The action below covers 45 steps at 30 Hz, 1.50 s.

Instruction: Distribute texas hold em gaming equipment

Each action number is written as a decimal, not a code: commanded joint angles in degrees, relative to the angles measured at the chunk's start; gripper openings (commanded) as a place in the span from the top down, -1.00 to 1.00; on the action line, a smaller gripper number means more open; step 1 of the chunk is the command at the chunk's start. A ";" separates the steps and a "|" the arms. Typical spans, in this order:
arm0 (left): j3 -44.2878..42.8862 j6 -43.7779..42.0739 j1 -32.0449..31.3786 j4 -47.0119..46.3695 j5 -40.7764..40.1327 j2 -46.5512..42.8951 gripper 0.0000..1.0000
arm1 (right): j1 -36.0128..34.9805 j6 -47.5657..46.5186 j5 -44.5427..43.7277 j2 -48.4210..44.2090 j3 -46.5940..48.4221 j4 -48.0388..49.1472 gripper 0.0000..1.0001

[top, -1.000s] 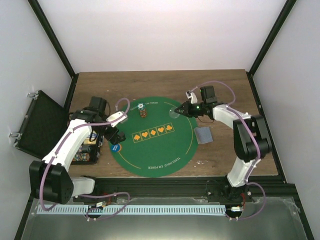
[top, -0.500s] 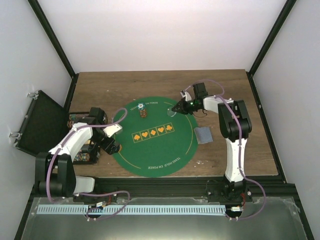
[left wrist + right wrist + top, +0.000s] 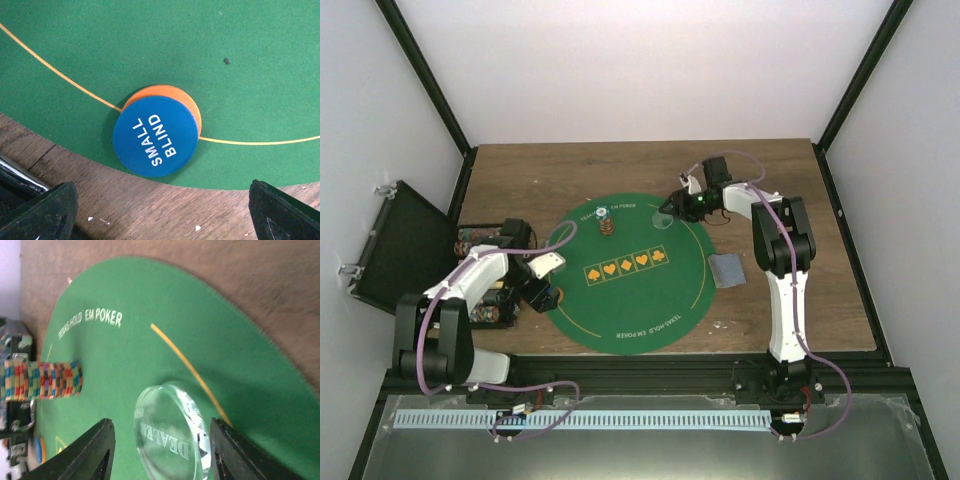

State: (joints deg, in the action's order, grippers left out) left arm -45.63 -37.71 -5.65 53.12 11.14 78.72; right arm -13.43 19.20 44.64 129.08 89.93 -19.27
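A blue disc marked SMALL BLIND [image 3: 155,136] lies on an orange disc [image 3: 175,95] at the left edge of the round green mat [image 3: 650,300]. My left gripper [image 3: 160,220] is open just left of them over the wood, touching neither; it also shows in the top view [image 3: 544,294]. My right gripper [image 3: 165,450] is open, its fingers on either side of a clear DEALER disc [image 3: 172,437] on the mat's far right [image 3: 665,222]. A stack of coloured chips [image 3: 605,226] stands at the mat's far side. A grey-backed card deck [image 3: 726,270] lies right of the mat.
An open black case [image 3: 395,250] with rows of chips [image 3: 485,295] sits at the left, close to my left arm. The mat has a row of orange suit marks [image 3: 625,264]. The table's front edge runs just below the mat.
My left gripper has moved left and nearer, to just left of the blue disc at the mat's edge. My right gripper has shifted left and farther, onto the clear disc.
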 commanded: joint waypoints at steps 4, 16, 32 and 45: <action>0.63 -0.64 0.31 -2.55 -1.50 3.60 -0.89 | -0.20 -5.23 -10.87 -7.00 4.89 -8.10 -0.21; 3.08 -1.31 -0.72 -7.59 -2.13 8.14 -0.57 | -3.08 -7.41 -15.37 -25.08 -6.44 -7.70 -0.38; 5.54 -2.11 -3.62 -5.58 -2.40 1.12 0.65 | -3.24 -7.64 -14.62 -30.17 -9.95 -7.45 -0.39; -4.78 -1.54 -1.83 2.88 7.03 -3.03 0.81 | -3.25 -4.85 -5.66 -35.27 -12.69 -7.44 -0.39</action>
State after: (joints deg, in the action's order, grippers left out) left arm -45.60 -39.13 -7.38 51.55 10.50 78.46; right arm -16.32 12.43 32.42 97.23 78.89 -27.46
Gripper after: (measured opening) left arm 0.476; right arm 0.697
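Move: The left hand, open and pointing down, has the blue small blind button about 1 cm ahead, 1 cm to its right and 3 cm below; the orange button under it peeks out roughly 1 cm farther forward and right, and the chip case's middle lies some 14 cm left and 5 cm ahead. The right hand's half-open fingers straddle the clear dealer button, about 2 cm below them; the chip stack stands some 13 cm to the left of that button, level with it. The left hand sinks about 3 cm while edging forward, closes its wide-open fingers on the rim of the blue small blind button, keeps that grip while drawing back a couple of centimetres, then rises some 3 cm, coming slightly forward again. Meanwhile the right hand opens wider and comes free of the dealer button, rising steeply by about 15 cm and drawing back about 6 cm and a little to the right, its fingers tilting up some 20 degrees, with a small dip before it rises again. ##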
